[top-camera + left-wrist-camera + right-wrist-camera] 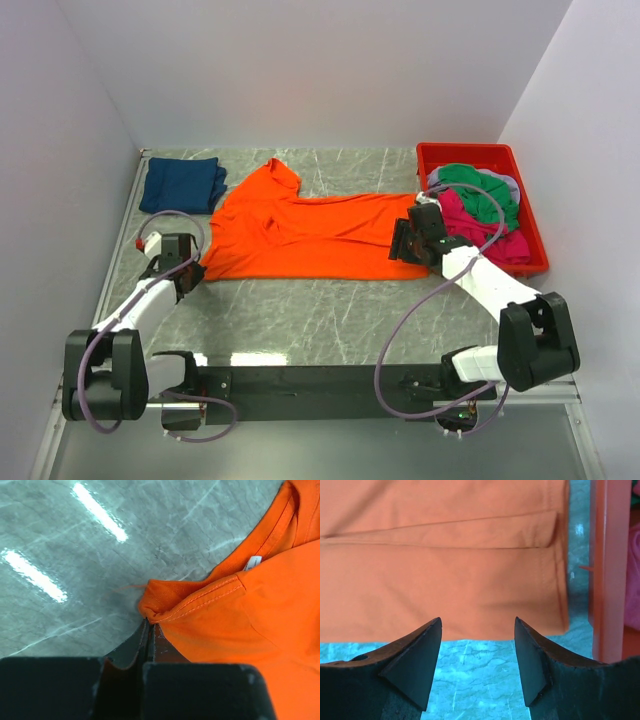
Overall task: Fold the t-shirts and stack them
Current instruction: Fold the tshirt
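Observation:
A bright orange t-shirt (310, 235) lies spread across the middle of the table, collar at the far left. My left gripper (195, 272) is at its near-left corner. In the left wrist view its jaws are pressed together, and the bunched, stitched corner of the orange t-shirt (240, 625) is pinched at their tips (149, 622). My right gripper (405, 245) stands open low over the table, just short of the hem of the orange t-shirt (445, 570), with bare table between its fingers (477, 622). A navy t-shirt (182, 185) lies folded at the far left.
A red bin (535, 240) at the right holds crumpled green (480, 185), magenta (490, 235) and grey (510, 185) shirts. Its wall (605, 570) stands close to the right of my right gripper. White walls enclose the table on three sides.

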Motion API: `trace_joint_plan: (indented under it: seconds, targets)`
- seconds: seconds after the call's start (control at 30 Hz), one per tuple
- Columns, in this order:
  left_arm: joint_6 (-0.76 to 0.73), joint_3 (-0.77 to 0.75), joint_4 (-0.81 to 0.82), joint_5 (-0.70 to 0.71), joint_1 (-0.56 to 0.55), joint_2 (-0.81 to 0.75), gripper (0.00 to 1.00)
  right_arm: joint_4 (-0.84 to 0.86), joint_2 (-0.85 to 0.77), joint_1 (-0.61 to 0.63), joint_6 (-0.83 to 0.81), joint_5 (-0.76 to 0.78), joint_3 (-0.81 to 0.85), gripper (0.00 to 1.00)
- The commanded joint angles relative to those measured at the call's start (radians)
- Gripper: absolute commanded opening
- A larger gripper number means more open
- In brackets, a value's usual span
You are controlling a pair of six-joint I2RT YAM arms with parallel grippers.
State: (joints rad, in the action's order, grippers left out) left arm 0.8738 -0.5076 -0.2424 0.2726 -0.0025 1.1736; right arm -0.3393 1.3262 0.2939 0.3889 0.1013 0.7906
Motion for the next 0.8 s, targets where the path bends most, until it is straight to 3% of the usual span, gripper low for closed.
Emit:
trace_joint_plan:
  seconds: [0.0,0.67,0.77]
  targets:
    - [-0.039,0.015,0.032,-0.039,0.038,-0.046,0.01,-0.007,0.031,-0.006,0.042,0.067,-0.011,0.67]
    - [-0.045,0.021,0.095,-0.156,0.081,-0.071,0.01,-0.156,0.197,-0.042,0.16,0.182,0.024,0.68]
    - [-0.044,0.026,0.106,-0.174,0.091,-0.074,0.0,-0.165,0.22,-0.047,0.163,0.184,0.035,0.64]
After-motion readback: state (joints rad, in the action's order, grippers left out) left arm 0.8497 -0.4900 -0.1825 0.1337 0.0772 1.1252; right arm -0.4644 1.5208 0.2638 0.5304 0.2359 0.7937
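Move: The folded orange t-shirt's near right corner lies about 4 cm back and 6 cm to the right of the open right hand, some 7 cm below it; the red basket's middle is roughly 9 cm ahead and 17 cm right. The left hand already has the shirt's near left corner at its fingertips, with the folded blue shirt about 18 cm ahead and 4 cm left of it. The near right corner is some 45 cm to the left hand's right, roughly level front to back. Still pinching the orange shirt's near left corner in shut fingers, the left hand eases up and slightly forward, barely over 1 cm. Meanwhile the right hand sinks about 6 cm, drawing right and back 3 to 4 cm towards the near right corner; it turns clockwise and tips its fingers steeper down, each some 15 degrees, fingers staying open across the near edge. ##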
